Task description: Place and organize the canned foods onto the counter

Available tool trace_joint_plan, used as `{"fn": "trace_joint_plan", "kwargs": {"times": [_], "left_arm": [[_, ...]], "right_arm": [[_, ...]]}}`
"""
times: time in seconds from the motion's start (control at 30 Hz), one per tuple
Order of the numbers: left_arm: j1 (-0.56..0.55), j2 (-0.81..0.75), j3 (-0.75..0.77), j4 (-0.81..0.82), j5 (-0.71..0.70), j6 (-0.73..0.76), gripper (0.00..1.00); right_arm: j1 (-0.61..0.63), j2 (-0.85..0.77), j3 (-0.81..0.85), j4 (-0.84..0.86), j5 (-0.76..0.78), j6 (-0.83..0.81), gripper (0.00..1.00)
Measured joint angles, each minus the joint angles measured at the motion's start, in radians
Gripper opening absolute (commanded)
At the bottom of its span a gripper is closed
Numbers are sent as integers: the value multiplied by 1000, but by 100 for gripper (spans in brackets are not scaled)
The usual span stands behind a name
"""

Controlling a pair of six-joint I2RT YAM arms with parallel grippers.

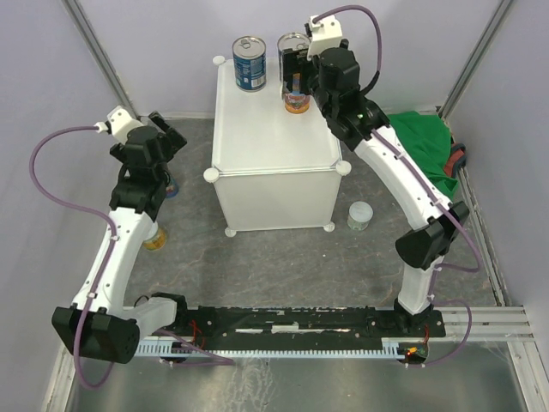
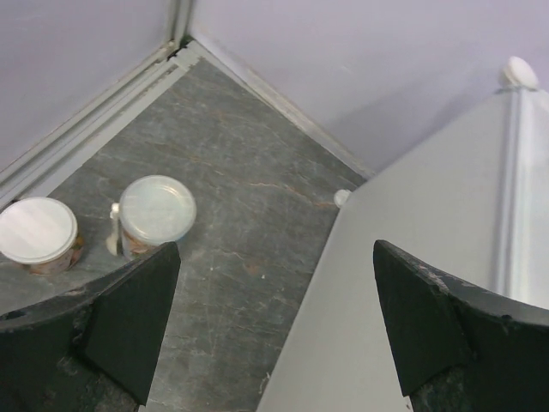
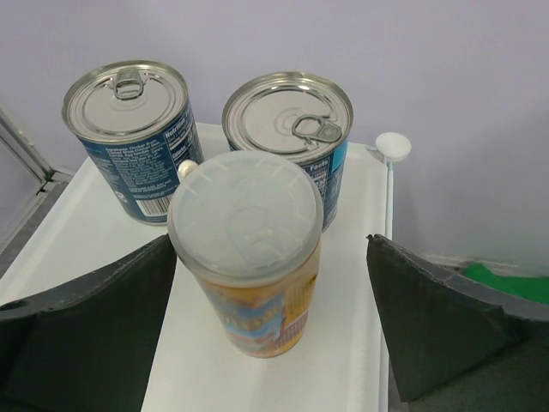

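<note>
Three canned foods stand on the white counter (image 1: 274, 146) at its far edge. Two are blue-labelled cans with pull-tab tops (image 3: 130, 137) (image 3: 292, 129). In front of them is a white-lidded can with a colourful orange label (image 3: 253, 257). My right gripper (image 3: 273, 249) is open, with a finger on each side of this can and neither touching it. In the top view it (image 1: 298, 81) hides part of the right blue can. My left gripper (image 2: 276, 257) is open and empty, above the floor beside the counter's left wall (image 2: 412, 257). Two white-lidded cans (image 2: 157, 210) (image 2: 36, 232) stand on the floor there.
A pale green can (image 1: 360, 215) stands on the grey floor by the counter's front right foot. A green cloth (image 1: 425, 150) lies at the right wall. The left arm partly covers two floor cans (image 1: 170, 186) (image 1: 156, 239). Walls enclose the floor on three sides.
</note>
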Motion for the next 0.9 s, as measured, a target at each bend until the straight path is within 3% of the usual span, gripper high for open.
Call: {"fn": "trace_joint_plan", "kwargs": {"times": [0.37,0.63,0.9], "left_arm": [[122,76,-35,-52,-29,-132,99],[129,102,-43,-117,-139,-167,99],[130,239,-35,-183,-169,-167,99]], "right_arm": [[0,-166,-211,53,-18,46,99],[8,-351,-417,108,-36,104,99],[43,-433,-481,133,-31,117,99]]}}
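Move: From the empty left hand the tall clear-lidded can stands some 4 cm ahead, 7 cm left and 24 cm below; the white-lidded can is 2 cm back and 17 cm left, the yellow can 12 cm back and 12 cm left, both about 28 cm down. The open right hand has the orange can 3 cm ahead, 1 cm left and 2 cm below, the small jar 23 cm back, 18 cm right and 41 cm below. With its fingers kept wide open and empty, the left hand sinks about 12 cm towards the clear-lidded can on the table, swinging some 7 cm left mostly in the first half while the wrist turns counter-clockwise and tips down, each by around 20 degrees. At the same time the already open right hand draws back from the orange can over the counter, some 10 cm and gathering speed, with a drift to the right and a slight rise and roll near the end, its fingers staying wide. ##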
